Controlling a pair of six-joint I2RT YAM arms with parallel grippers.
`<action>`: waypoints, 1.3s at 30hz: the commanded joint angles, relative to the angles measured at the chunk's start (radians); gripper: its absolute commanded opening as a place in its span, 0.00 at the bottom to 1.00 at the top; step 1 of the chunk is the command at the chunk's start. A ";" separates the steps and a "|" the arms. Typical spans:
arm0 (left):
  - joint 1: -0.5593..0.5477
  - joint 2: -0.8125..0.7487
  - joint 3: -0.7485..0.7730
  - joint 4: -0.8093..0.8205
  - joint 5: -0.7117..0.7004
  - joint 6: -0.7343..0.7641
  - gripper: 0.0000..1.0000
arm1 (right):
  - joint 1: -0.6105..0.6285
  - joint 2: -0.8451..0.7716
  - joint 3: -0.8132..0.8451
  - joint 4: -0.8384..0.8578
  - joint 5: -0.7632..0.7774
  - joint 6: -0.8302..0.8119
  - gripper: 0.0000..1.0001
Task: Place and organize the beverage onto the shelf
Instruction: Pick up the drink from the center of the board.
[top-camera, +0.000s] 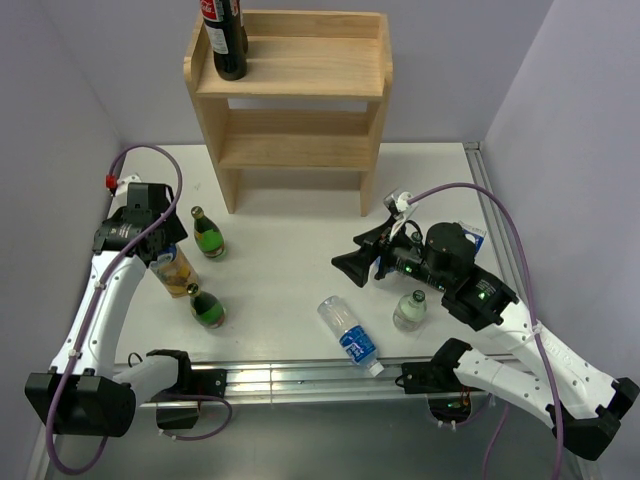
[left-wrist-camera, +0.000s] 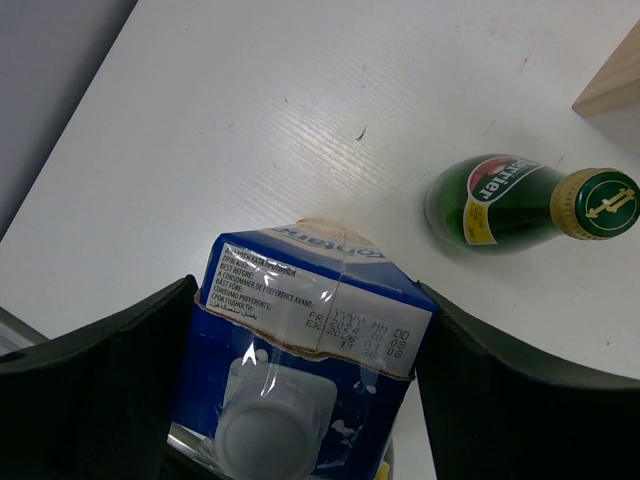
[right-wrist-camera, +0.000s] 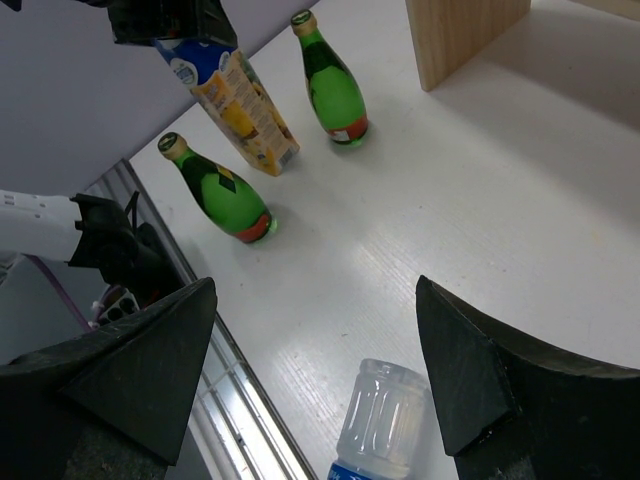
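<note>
The light wooden shelf (top-camera: 290, 100) stands at the back with a dark cola bottle (top-camera: 228, 40) on its top board. My left gripper (top-camera: 160, 245) is shut on a blue and orange juice carton (top-camera: 176, 272), which leans over with its top between the fingers; the left wrist view shows both fingers against the sides of the carton (left-wrist-camera: 310, 330). My right gripper (top-camera: 350, 262) hangs open over the table's middle, and the base of a lying clear water bottle (right-wrist-camera: 385, 420) shows just below its jaws. Two green bottles (top-camera: 208, 235) (top-camera: 207, 308) stand either side of the carton.
A small clear bottle (top-camera: 410, 312) stands upright by the right arm's base. The lying water bottle (top-camera: 348, 335) is close to the metal rail (top-camera: 300, 378) at the table's front edge. Grey walls close in on both sides.
</note>
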 joint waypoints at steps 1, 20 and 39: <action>0.003 0.003 0.025 -0.014 -0.016 -0.025 0.79 | -0.005 -0.006 -0.006 0.027 -0.015 -0.001 0.87; 0.003 -0.052 0.343 -0.112 -0.216 -0.003 0.00 | -0.005 0.015 0.003 0.028 -0.015 -0.003 0.87; 0.001 0.104 1.003 -0.180 0.274 0.191 0.00 | -0.005 0.061 0.136 0.037 -0.146 -0.035 0.88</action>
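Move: The juice carton stands between the left fingers already, gripped near its top, its middle about 8 cm below the hand point. One green bottle stands roughly 10 cm farther out than the hand and 7 cm to its right, the other some 7 cm back and 6 cm right; the shelf's middle is about 28 cm ahead and 29 cm right, near hand height. From the right hand the carton lies about 37 cm left, 8 cm ahead and 18 cm lower. The juice carton, still pinched near its top by the left hand, is first drawn back some 2 cm as the grip firms up, then lifted faster and faster straight up off the table, about 22 cm in all. The wrist tips its fingers upward nearly 20 degrees on the way and turns slightly clockwise at the end. ##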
